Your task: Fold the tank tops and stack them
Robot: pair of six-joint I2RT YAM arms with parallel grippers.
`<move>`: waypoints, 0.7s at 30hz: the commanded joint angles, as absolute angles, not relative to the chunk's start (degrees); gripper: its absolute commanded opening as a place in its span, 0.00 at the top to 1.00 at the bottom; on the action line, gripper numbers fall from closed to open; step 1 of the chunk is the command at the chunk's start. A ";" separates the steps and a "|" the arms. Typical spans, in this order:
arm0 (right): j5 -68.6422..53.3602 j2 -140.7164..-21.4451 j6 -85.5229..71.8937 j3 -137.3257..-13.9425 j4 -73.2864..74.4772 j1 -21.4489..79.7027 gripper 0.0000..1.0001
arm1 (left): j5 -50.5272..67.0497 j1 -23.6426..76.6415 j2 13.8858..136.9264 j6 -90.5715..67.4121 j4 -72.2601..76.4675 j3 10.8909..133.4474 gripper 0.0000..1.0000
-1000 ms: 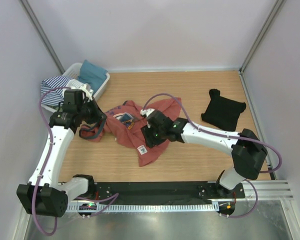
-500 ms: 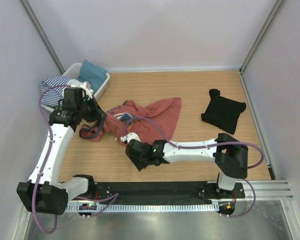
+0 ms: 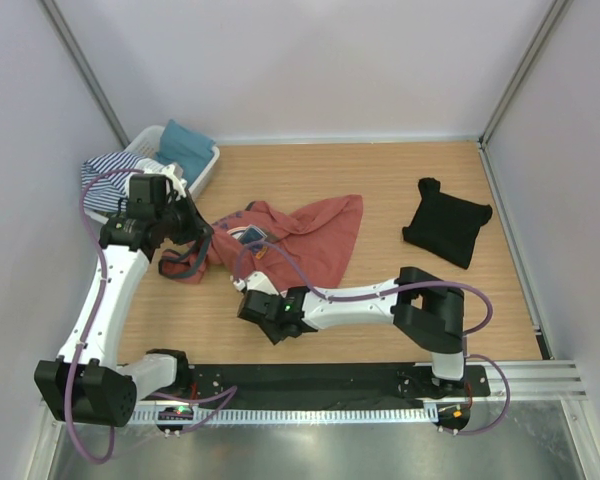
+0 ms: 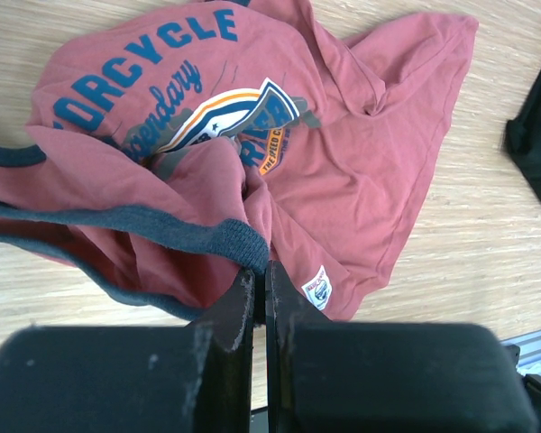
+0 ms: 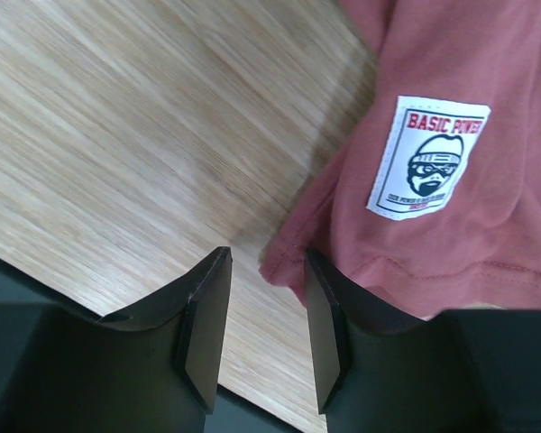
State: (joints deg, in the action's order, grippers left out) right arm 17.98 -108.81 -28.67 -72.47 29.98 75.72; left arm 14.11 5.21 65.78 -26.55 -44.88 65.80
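The rust-red tank top lies crumpled at the table's middle left, print side up. My left gripper is shut on its dark navy strap edging, the jaws pressed together over the cloth. My right gripper is down at the shirt's near corner. Its jaws stand open, with the hem corner lying loose between them beside the white label. The black tank top lies folded flat at the right.
A white basket stands at the back left holding a teal cloth and a striped cloth. The black base rail runs along the near edge, close to the right gripper. Walls close in both sides.
My right arm has swung from the shirt's middle toward the near left, down to its lower corner, and its jaws have narrowed a little. The left arm has held still.
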 commanded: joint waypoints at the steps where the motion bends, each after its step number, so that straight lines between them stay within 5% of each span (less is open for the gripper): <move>1: 21.45 -107.93 -30.15 -71.99 29.80 75.85 0.57 | 14.59 4.92 65.74 -25.49 -44.83 68.20 1.00; 9: 22.23 -109.60 -31.46 -68.83 30.23 75.85 0.74 | 14.41 4.92 66.27 -25.31 -45.00 68.38 1.00; 12: 25.30 -106.53 -32.16 -65.50 32.68 75.76 0.86 | 13.89 4.83 66.18 -24.70 -45.61 68.64 1.00; 13: 26.36 -105.48 -32.43 -64.78 33.57 75.50 0.98 | 13.71 4.83 66.18 -24.44 -46.14 68.90 1.00; 21: 28.39 -87.66 -27.08 -64.85 35.68 57.28 0.99 | 13.01 4.75 66.53 -26.37 -44.65 69.43 1.00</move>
State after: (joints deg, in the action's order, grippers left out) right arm 24.73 -97.08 -30.02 -61.69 35.11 67.29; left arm 13.45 5.15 66.28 -26.33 -45.71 66.61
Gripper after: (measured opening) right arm 0.040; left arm 0.017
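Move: Almost between the right hand's open fingers, about 1 cm to its right and 1 cm down, lies the lower hem corner of the red tank top. Its white label is roughly 6 cm ahead and 3 cm right of the hand; the chest print is some 21 cm ahead and 5 cm left. The black folded stack is about 24 cm ahead and 36 cm right. From the left hand, the corner lies some 16 cm back, 16 cm right and 20 cm below. Settling about 1 cm lower and edging right, the right hand shuts its half-open fingers on the red hem corner, then pulls it quickly right and somewhat forward. It ends nearly 10 cm right and 5 cm forward of its start, rising over the last stretch as the wrist turns some 10 degrees clockwise. The left hand stays put, still pinching the dark neck trim aloft. ##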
